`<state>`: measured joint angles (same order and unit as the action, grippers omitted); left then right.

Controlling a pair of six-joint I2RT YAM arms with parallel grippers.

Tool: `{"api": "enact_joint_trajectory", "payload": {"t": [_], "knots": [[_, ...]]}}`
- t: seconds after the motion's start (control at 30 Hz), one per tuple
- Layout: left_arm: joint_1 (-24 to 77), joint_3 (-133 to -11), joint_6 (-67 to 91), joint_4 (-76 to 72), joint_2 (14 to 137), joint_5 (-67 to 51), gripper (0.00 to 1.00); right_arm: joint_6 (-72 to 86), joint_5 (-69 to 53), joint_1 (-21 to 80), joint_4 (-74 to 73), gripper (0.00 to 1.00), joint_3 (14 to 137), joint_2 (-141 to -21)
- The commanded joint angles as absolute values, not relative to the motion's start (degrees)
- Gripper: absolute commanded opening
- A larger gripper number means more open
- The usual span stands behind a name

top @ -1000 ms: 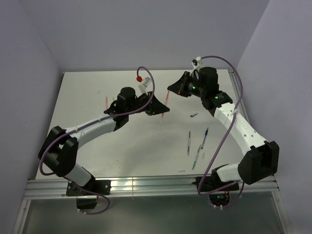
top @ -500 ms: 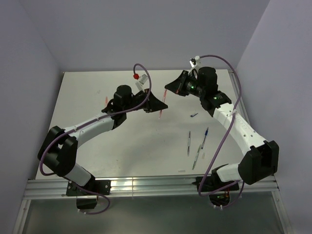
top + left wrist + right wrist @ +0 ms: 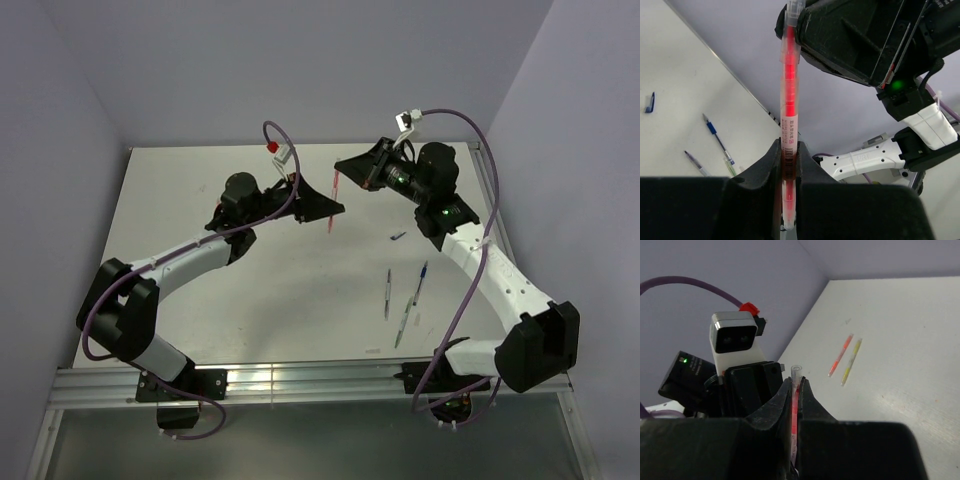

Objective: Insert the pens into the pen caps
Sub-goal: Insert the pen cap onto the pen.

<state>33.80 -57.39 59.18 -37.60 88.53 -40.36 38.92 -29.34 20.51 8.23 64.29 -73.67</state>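
Note:
A red-pink pen (image 3: pixel 790 90) stands nearly upright above the table between my two grippers. My left gripper (image 3: pixel 789 156) is shut on its lower part, by the barcode label. The pen's upper end sits inside a translucent pen cap (image 3: pixel 796 371), and my right gripper (image 3: pixel 796 386) is shut on that cap. In the top view the left gripper (image 3: pixel 331 212) is just below the right gripper (image 3: pixel 341 176), with the pen (image 3: pixel 331 222) poking out under them. Grey (image 3: pixel 388 293), blue (image 3: pixel 421 281) and green-clear (image 3: pixel 404 322) pens lie at the right.
A dark blue cap (image 3: pixel 398 236) lies behind the loose pens. Orange (image 3: pixel 841 355) and yellow (image 3: pixel 851 355) pens lie side by side on the table's left part. Grey walls close in the table on three sides, and a metal rail (image 3: pixel 300 378) runs along its near edge.
Both grippers have shifted a little toward the back left, still joined by the red-pink pen. The pen now stands steeper, and the right wrist has swung out to the right.

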Motion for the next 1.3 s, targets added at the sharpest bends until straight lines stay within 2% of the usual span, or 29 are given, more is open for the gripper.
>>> {"api": "enact_joint_trajectory", "payload": {"t": [0.0, 0.33, 0.63, 1.27], "knots": [[33.0, -58.9, 60.7, -47.5, 86.6, -38.4, 0.0, 39.0, -40.8, 24.8, 9.5, 0.0, 63.5, -70.8], [32.9, -64.8, 44.3, -28.3, 81.1, -31.6, 0.0, 38.8, -47.5, 26.3, 11.2, 0.0, 64.7, -70.7], [32.7, -66.6, 39.2, -21.7, 79.4, -27.2, 0.0, 33.1, -46.0, 27.4, 6.0, 0.0, 66.6, -69.6], [32.7, -71.1, 33.1, -11.2, 78.3, -12.5, 0.0, 22.4, -29.2, 33.7, -8.0, 0.0, 71.7, -69.6]]}}
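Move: Held between both hands is the pink pen, its body in the left fingers and its clear-ended cap in the right. The cap is about 5 cm ahead of the left hand and 5 cm above; from the right hand, the pinched body is roughly 5 cm back and 5 cm below. On the table some 30 cm below the left hand, the blue cap lies 12 cm ahead and 16 cm right, the dark pen 5 cm back and 14 cm right. Tilting the pen more upright between them, both hands keep their pinch, the right on the cap and the left on the body. The right carries the cap end up, left and back, about 5 cm in all, rolling some 15 degrees. The left shifts about 2 cm left, rises 2 cm, sinks partly, and eases back then forward, its fingers tipping down. ##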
